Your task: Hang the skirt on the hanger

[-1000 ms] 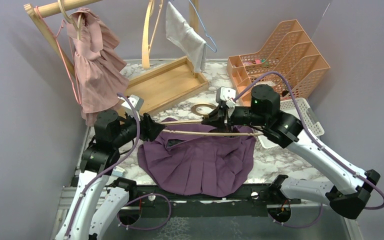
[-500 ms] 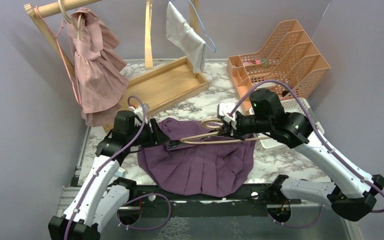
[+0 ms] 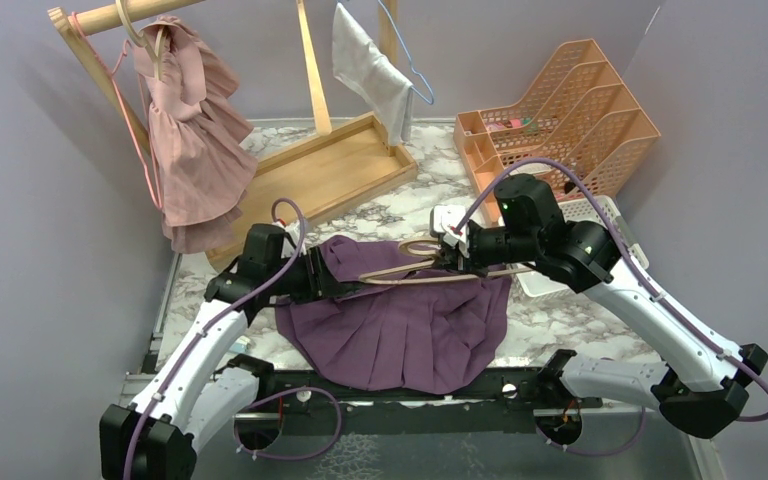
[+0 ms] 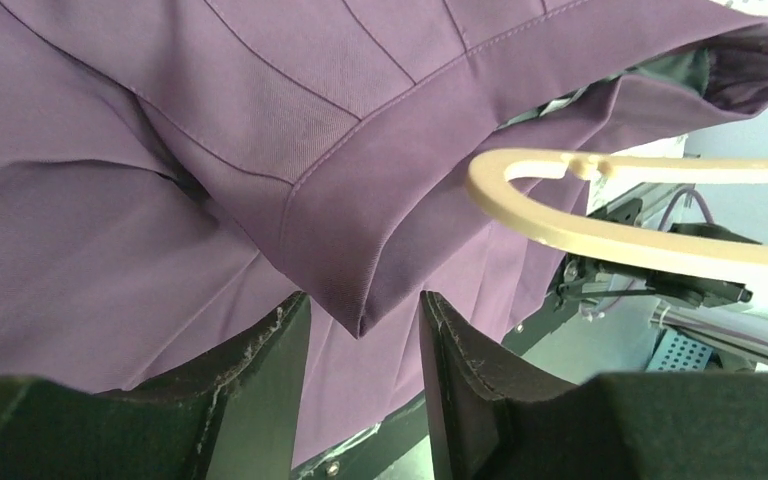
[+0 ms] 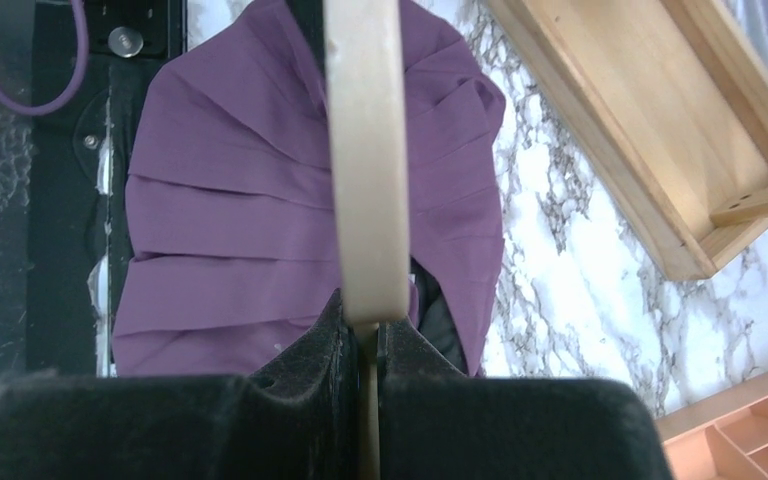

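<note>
A purple pleated skirt lies spread on the marble table. My right gripper is shut on a pale wooden hanger and holds it just above the skirt's upper edge. In the right wrist view the hanger runs straight out from the shut gripper over the skirt. My left gripper is at the skirt's upper left. In its wrist view the gripper is open, with a folded waistband corner of the skirt hanging between the fingers, unpinched. The hanger's curved end is just beyond.
A wooden tray lies behind the skirt. A pink dress hangs on the rack at the far left and a grey cloth at the back. An orange file organizer and a white basket stand at the right.
My left arm has swung in to the skirt's waistband and its jaws have narrowed a little. The right gripper has brought the hanger down toward the skirt.
</note>
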### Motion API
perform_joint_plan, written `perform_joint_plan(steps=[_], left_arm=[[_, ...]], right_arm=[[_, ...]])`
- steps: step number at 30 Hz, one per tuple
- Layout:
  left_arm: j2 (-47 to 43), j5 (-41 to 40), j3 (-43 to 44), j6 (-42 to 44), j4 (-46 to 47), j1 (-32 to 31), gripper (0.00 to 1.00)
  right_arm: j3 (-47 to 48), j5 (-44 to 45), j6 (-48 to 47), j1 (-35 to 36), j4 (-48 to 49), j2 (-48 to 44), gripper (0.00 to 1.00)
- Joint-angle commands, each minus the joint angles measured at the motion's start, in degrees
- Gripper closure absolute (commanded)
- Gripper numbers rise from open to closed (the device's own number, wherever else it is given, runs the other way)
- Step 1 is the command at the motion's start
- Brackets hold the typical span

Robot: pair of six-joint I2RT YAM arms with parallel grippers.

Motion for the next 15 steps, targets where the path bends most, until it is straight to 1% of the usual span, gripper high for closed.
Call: perform_joint_plan(steps=[1,3,5,8,11,15], left_arm=[[1.36,-2.62,-0.69,-1.48,0.13,-2.46,0.54],[2.27,-4.82,-0.48,-1.57,0.09,-3.56,0.57],[2.87,-7.03,0.07,-1.74,0.08,-4.08,0.62],[3.34,-9.80,1.22,-1.85,0.06,-4.23,0.72],[3.36,-10.70,2.18,-1.69,-0.12,-4.23,0.82],[3.13,-10.57,2.55,-1.50,-0.71,-4.26,0.99]], right_arm=[[-0.77,-0.93,-0.37,0.34,6.46,0.25,0.99],[-1.27,-1.59,-0.62,0.34,7.90,0.34,0.99],[-1.79,-2.71,-1.09,0.34,8.53,0.54,0.99],[-2.51,-4.46,-2.02,0.34,8.40,0.89,0.99],[-3.02,-6.26,-3.07,0.34,7.47,0.94,0.99],[-4.17,-5.86,-3.56,0.34,8.03,0.69,0.99]])
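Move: The skirt's left waistband corner sits just off the left fingertips, nearly between them: about 2 cm below and 1 cm ahead. The hanger's rounded left end hangs some 3 cm to the right and 3 cm above, level fore and aft; the wooden tray's middle lies roughly 20 cm ahead, 10 cm left and 10 cm down. From the right hand, which already holds the hanger, that corner is about 14 cm left, level ahead, some 13 cm below. Lower the half-open left gripper about 2 cm onto the skirt's left waistband corner, tilting its left side up slightly, and shut the fingers to pinch the fabric, easing forward as they close. Meanwhile keep the right hand's hold on the hanger and shift it about 1.5 cm left, rising a touch first and then sinking, so that its left end comes towards the pinched corner. ##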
